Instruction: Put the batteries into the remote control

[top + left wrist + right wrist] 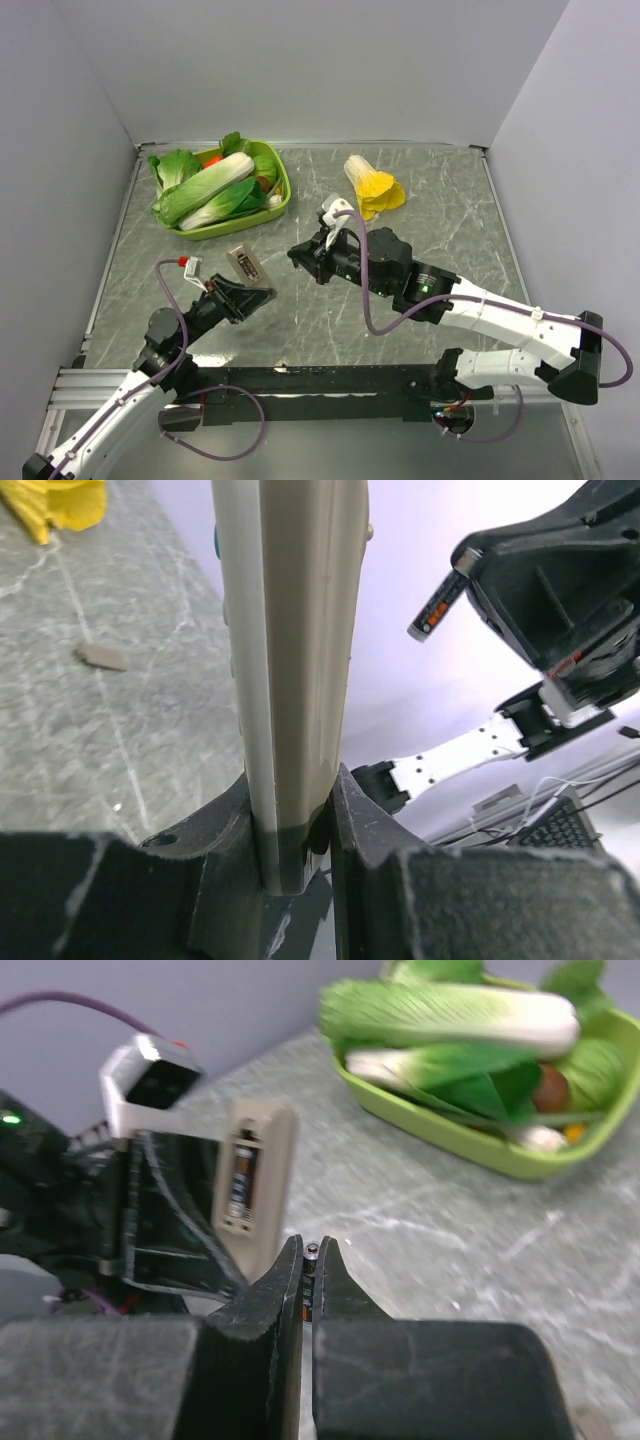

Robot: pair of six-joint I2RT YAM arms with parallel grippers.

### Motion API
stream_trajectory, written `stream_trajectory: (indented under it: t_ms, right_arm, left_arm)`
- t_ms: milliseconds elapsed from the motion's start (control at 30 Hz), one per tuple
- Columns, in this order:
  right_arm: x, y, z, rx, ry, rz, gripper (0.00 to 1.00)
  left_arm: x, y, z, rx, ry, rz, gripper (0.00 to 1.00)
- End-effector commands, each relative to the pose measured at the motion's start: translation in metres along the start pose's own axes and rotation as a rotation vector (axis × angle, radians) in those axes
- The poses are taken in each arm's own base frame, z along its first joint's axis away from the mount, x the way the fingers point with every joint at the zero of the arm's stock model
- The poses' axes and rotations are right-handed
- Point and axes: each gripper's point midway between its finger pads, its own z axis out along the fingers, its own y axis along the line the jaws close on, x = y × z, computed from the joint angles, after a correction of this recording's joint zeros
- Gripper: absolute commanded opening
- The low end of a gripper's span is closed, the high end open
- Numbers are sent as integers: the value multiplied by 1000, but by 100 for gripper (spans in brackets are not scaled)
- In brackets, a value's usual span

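My left gripper is shut on the lower end of the remote control, holding it upright above the table with its narrow side edge towards the wrist camera. In the right wrist view the remote control shows an open compartment with one battery lying in it. My right gripper is shut on a second thin dark battery, whose tip pokes out between the fingers. That battery hangs a short way right of the remote, apart from it. From above, the remote control and right gripper face each other.
A green basket with toy vegetables stands at the back left. A yellow-and-white toy cabbage lies at the back centre. A small brown flat piece lies on the marbled table. Grey walls close in the sides and back.
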Motion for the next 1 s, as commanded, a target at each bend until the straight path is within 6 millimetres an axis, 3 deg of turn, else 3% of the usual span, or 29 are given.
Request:
stream_trajectory:
  t_ms: [0, 267, 500, 967]
  right_arm:
    - [-43, 31, 5, -115, -196, -11, 0]
    - [-42, 54, 28, -178, -213, -42, 0]
    - [-32, 61, 54, -188, -180, -39, 0]
    - [-26, 66, 75, -193, -183, -41, 0]
  left_arm:
    - [-1, -15, 0, 96, -11, -7, 2]
    - [0, -11, 1, 80, -9, -19, 2]
    - [3, -1, 1, 40, 3, -16, 1]
    - [1, -5, -1, 50, -11, -21, 2]
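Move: The remote, gripped low in the left fingers with its open back showing, has its middle about 8 cm to the right hand's left, 2 cm back and 4 cm below. The battery already in its compartment lies about 8 cm left, 2 cm back and 3 cm below that hand. The green vegetable basket stands roughly 38 cm ahead, 28 cm left and 28 cm below. From the left hand, the remote's middle is about 4 cm ahead, 2 cm left and 5 cm up. The remote is held out for the second battery: the right hand, still pinching it at the fingertips, carries it about 9 cm left to the open compartment, first rising slightly and drawing back, then dipping some 3 cm and easing up, slowing near the remote. Its wrist turns about 10 degrees counter-clockwise. The left hand keeps its grip, with barely 1 cm of rise. ##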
